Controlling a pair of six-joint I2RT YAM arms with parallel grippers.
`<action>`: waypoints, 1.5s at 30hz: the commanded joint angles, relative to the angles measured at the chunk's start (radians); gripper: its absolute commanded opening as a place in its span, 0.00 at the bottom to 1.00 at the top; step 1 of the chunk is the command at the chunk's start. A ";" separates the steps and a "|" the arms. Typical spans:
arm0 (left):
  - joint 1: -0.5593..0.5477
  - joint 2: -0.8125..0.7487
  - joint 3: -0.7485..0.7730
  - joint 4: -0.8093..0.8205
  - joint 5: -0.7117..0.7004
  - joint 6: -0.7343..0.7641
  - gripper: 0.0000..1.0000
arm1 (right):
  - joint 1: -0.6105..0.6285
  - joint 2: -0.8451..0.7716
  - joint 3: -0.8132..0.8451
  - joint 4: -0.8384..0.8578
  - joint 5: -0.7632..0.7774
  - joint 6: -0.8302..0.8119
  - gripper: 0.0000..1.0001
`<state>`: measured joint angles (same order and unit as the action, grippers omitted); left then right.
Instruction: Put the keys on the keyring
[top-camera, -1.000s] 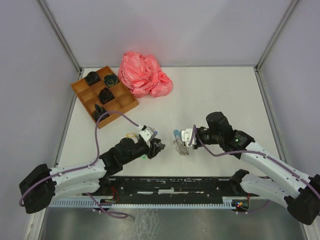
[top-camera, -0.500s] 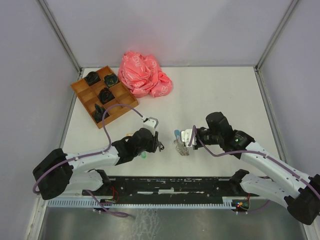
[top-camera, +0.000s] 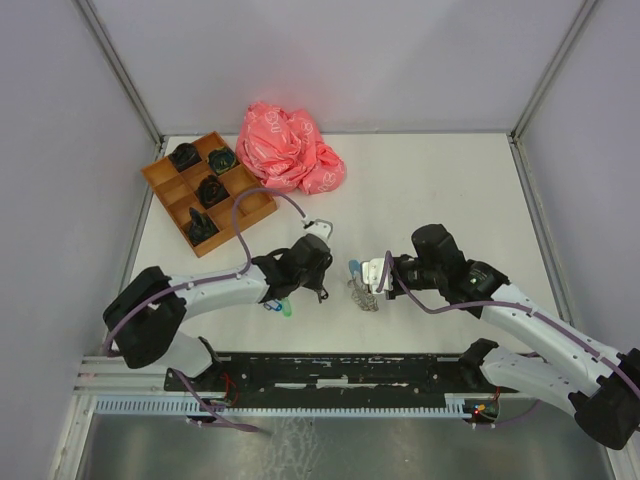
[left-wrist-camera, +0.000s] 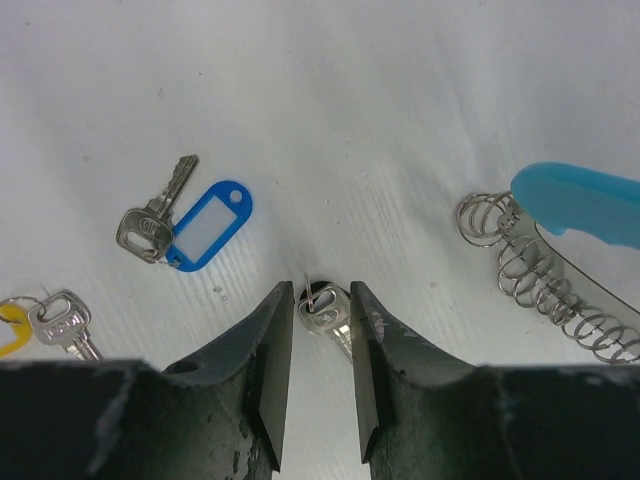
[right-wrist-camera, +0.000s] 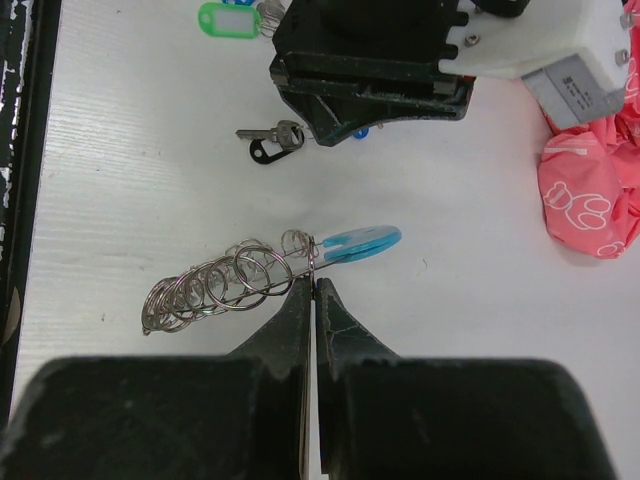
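The keyring (right-wrist-camera: 210, 285) is a coil of silver loops on a wire with a light blue end piece (right-wrist-camera: 355, 243), also seen at the right of the left wrist view (left-wrist-camera: 585, 205). My right gripper (right-wrist-camera: 313, 283) is shut on its wire beside the blue piece. My left gripper (left-wrist-camera: 320, 290) points down at the table, jaws open a key's width. A silver key with a black tag (left-wrist-camera: 325, 308) lies between the tips; I cannot tell if they touch it. To the left lie a blue-tagged key (left-wrist-camera: 205, 222) and a yellow-tagged key (left-wrist-camera: 62, 320). A green tag (right-wrist-camera: 228, 15) lies further off.
An orange compartment tray (top-camera: 240, 212) holding dark objects stands at the back left. A crumpled pink bag (top-camera: 290, 150) lies behind the centre. The two grippers (top-camera: 316, 280) (top-camera: 375, 278) are close together near the front middle, with the keyring (top-camera: 362, 292) between them.
My left arm has swung away from the near edge and to the right, over the black-tagged key, and its jaws have narrowed. The right gripper and the keyring have not moved.
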<state>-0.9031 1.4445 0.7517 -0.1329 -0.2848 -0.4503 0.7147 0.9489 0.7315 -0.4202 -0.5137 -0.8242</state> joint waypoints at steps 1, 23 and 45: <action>0.010 0.071 0.087 -0.077 0.019 0.042 0.36 | 0.006 -0.015 0.026 0.044 0.001 0.008 0.01; 0.016 0.188 0.178 -0.155 0.057 0.064 0.21 | 0.008 -0.015 0.021 0.049 0.006 0.014 0.01; 0.016 -0.214 -0.183 0.376 0.134 0.349 0.03 | 0.008 -0.009 0.046 0.012 0.023 0.029 0.01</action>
<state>-0.8917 1.3357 0.6495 -0.0242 -0.2207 -0.2596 0.7181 0.9489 0.7315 -0.4274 -0.4957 -0.8085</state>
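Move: The black-tagged key lies almost straight under the left fingertips, some 4 cm down and about 1 cm back. The blue-tagged key is about 6 cm ahead of the left hand and 3 cm left, the green tag 3 cm back and 7 cm left, both about 4 cm below. The keyring hangs about 8 cm right, 3 cm back and 8 cm higher. From the right hand, the black-tagged key is roughly 10 cm left, 1 cm back and 13 cm below. The black-tagged key is pinched by the left hand, which sinks about 3.5 cm onto it, tipping steeper, and closes its fingers from a third open to shut. Then it lifts the key roughly 4 cm straight up, tilting back to a shallower angle, while the right hand keeps the keyring still. ##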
